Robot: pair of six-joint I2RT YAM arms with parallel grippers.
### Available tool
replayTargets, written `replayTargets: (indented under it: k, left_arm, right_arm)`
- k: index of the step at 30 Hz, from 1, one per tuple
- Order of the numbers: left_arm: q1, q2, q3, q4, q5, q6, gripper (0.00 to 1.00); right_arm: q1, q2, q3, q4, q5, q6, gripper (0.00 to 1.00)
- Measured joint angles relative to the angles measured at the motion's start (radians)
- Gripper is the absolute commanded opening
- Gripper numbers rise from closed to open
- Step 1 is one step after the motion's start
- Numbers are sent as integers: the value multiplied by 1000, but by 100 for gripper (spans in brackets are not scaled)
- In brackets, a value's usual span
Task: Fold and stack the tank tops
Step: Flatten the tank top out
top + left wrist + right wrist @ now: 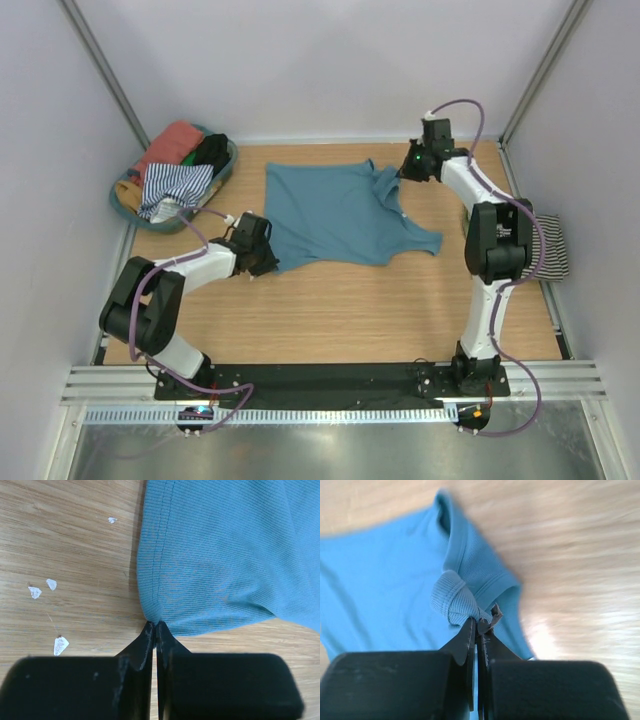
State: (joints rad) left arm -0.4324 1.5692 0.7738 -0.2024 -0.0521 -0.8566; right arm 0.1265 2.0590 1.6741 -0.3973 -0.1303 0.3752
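A teal blue tank top [335, 212] lies spread flat on the wooden table, straps toward the right. My left gripper [268, 262] is shut on its near left hem corner [155, 617], the cloth pinched between the fingertips. At the far right, my right gripper [404, 170] is shut on a bunched shoulder strap [457, 600] and holds it a little above the table. More tank tops, striped [175, 187], coral [170, 142] and black, are piled in the round teal basket [228, 165] at the back left. A striped tank top [552, 245] lies folded at the right edge.
White walls close the table on three sides, with metal posts in the back corners. Small white flecks [59, 645] dot the wood beside the left gripper. The right arm's upper link [497, 240] stands between the teal top and the folded striped one.
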Motion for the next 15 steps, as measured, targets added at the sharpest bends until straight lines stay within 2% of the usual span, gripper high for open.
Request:
replayTargets:
  k: [6,9,10,12,14,15]
  left_arm:
    - [0,-10,-10,0,1,3,0]
    - [0,-13,-11,-6,0,13,0]
    - [0,-14,-11,-8,0,18,0]
    - [0,-16,-11,-16,0,27,0]
    - [0,-19,-11,-21,0,30,0]
    - [0,-19,-11,-22,1,31,0]
  right_arm:
    - [-126,64,113,21,-6,100,2]
    - [-177,148,201,26,-17,138,15]
    - [-191,183,240,24,-23,147,29]
    - [-210,261,325,15,-27,163,50]
    - [-224,344,413,8,-31,175,62]
    - [-230,375,440,6,-34,179,63]
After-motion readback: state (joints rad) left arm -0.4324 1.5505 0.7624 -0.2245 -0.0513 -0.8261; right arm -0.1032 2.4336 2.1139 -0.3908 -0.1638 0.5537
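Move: The right hand holds the blue tank top's far-right corner off the table. Its place, bare wood, is about 8 cm ahead, 7 cm right and 10 cm down. The top's pointed far edge lies 13 cm ahead and 7 cm left of that hand, its near-right corner 15 cm back and 7 cm right, and the folded stack 14 cm back and 28 cm right. From the left hand, that bare wood is 31 cm ahead and 40 cm right. The right hand sweeps the pinched corner quickly outward, about 12 cm to the right and 10 cm forward over the bare wood, rising a little before sinking to some 3 cm below its starting height, while the wrist turns roughly 20 degrees clockwise. Around halfway along, the fingers start to part and end about half open, letting go of the cloth as the hand carries on right and forward, while the left hand stays nearly in place low at the near-left corner and keeps its pinch. ##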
